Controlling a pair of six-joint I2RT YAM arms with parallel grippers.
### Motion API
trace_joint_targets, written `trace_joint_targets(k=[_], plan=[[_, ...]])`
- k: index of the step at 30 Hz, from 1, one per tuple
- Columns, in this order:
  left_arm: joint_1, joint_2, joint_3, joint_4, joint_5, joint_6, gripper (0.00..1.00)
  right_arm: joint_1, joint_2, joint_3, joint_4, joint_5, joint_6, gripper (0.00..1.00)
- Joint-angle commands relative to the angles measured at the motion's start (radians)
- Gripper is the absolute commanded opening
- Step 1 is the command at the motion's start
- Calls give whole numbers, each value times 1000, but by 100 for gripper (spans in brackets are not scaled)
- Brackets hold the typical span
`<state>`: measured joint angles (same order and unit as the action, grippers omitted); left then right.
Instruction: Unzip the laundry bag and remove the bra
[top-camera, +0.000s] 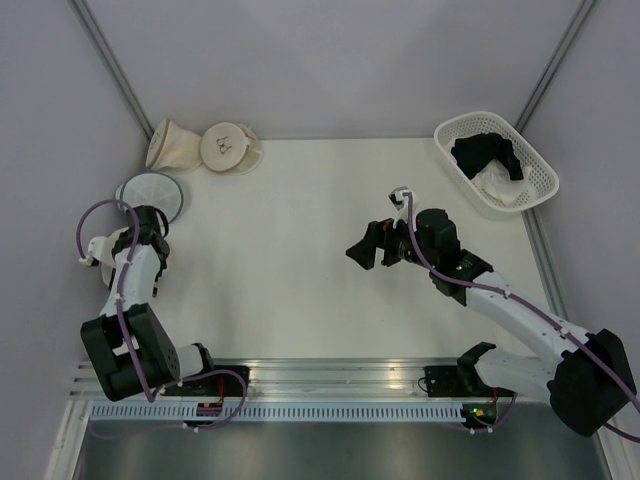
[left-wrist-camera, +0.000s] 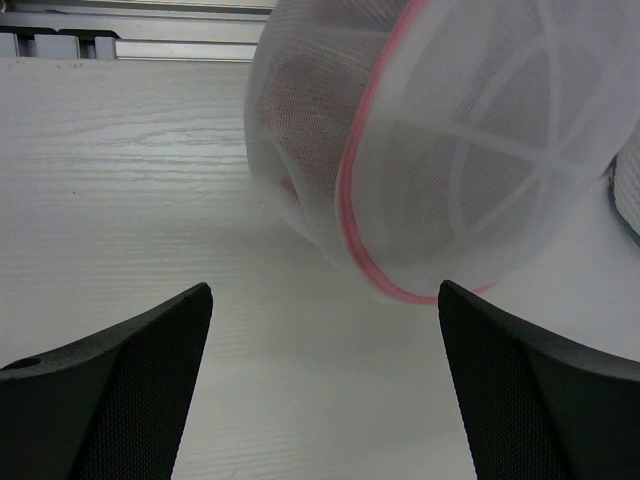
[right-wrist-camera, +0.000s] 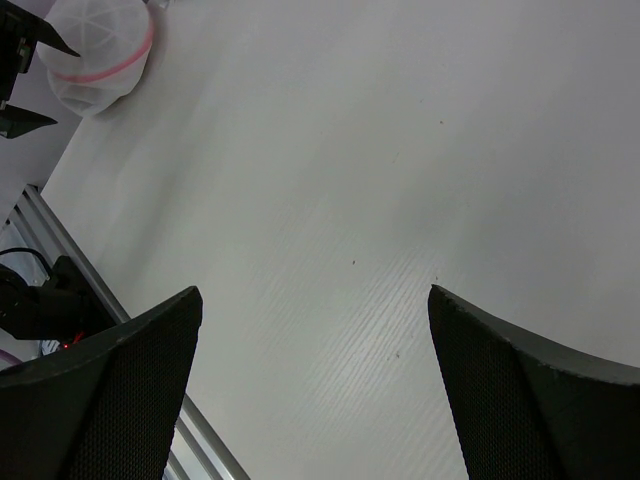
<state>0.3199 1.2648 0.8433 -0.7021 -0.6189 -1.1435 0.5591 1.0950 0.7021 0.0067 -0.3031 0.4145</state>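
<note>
The laundry bag (left-wrist-camera: 430, 150), a round white mesh dome with a pink rim, lies tipped on the table just ahead of my left gripper (left-wrist-camera: 325, 290). That gripper is open, nothing sits between its fingers, and the bag's rim is close to the right fingertip. The bra shows only as a reddish tint (left-wrist-camera: 295, 110) through the mesh. The right wrist view has the laundry bag (right-wrist-camera: 100, 50) far off, near the table's left edge. My right gripper (top-camera: 366, 245) hovers open over the bare middle of the table. In the top view the left arm (top-camera: 135, 265) covers most of the bag.
A mesh pouch with a grey-blue rim (top-camera: 150, 195) lies just beyond the left arm. Two beige pouches (top-camera: 205, 147) sit at the back left. A white basket (top-camera: 540, 165) holding a black garment (top-camera: 485, 152) and white cloth stands back right. A metal rail (top-camera: 330, 375) runs along the near edge.
</note>
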Motion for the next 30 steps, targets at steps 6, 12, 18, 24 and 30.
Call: trace_joint_targets(k=[6, 12, 18, 24, 30], plan=[[57, 117, 43, 13, -64, -143, 88, 2, 37, 42, 18, -27, -8, 98], [61, 171, 33, 94, -62, -177, 74, 2, 34, 34, 18, -41, -8, 98], [64, 229, 53, 162, -85, -148, 58, 4, 22, 31, -4, -21, -23, 98], [70, 257, 92, 167, -113, -136, 31, 4, -1, 25, -40, 1, -37, 98], [70, 226, 88, 187, -85, -119, 10, 4, -9, 25, -43, -1, -36, 98]])
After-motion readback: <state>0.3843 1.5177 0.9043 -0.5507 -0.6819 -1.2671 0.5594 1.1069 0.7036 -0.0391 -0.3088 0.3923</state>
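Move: The near end of the laundry bag's pink zip lies about 4 cm left of the left hand, 3 cm ahead and 4 cm below it; the bag's middle is roughly 8 cm ahead, 3 cm left and 5 cm below. The grey-rimmed bag stands about 22 cm straight ahead and 7 cm below, the left cream bag about 34 cm ahead and 4 cm right at that same height. From the right hand, the zip end is level fore-and-aft, some 54 cm left and 12 cm below. The pink zip's near end is what the left hand goes for: it first sinks about 3 cm beside the bag, easing left, then slides forward and left towards the zip, about 4 cm left and 3 cm forward in all. The wrist turns some 10 degrees counter-clockwise while the wide-open fingers close nearly shut, pinching the pink band at their tips. ##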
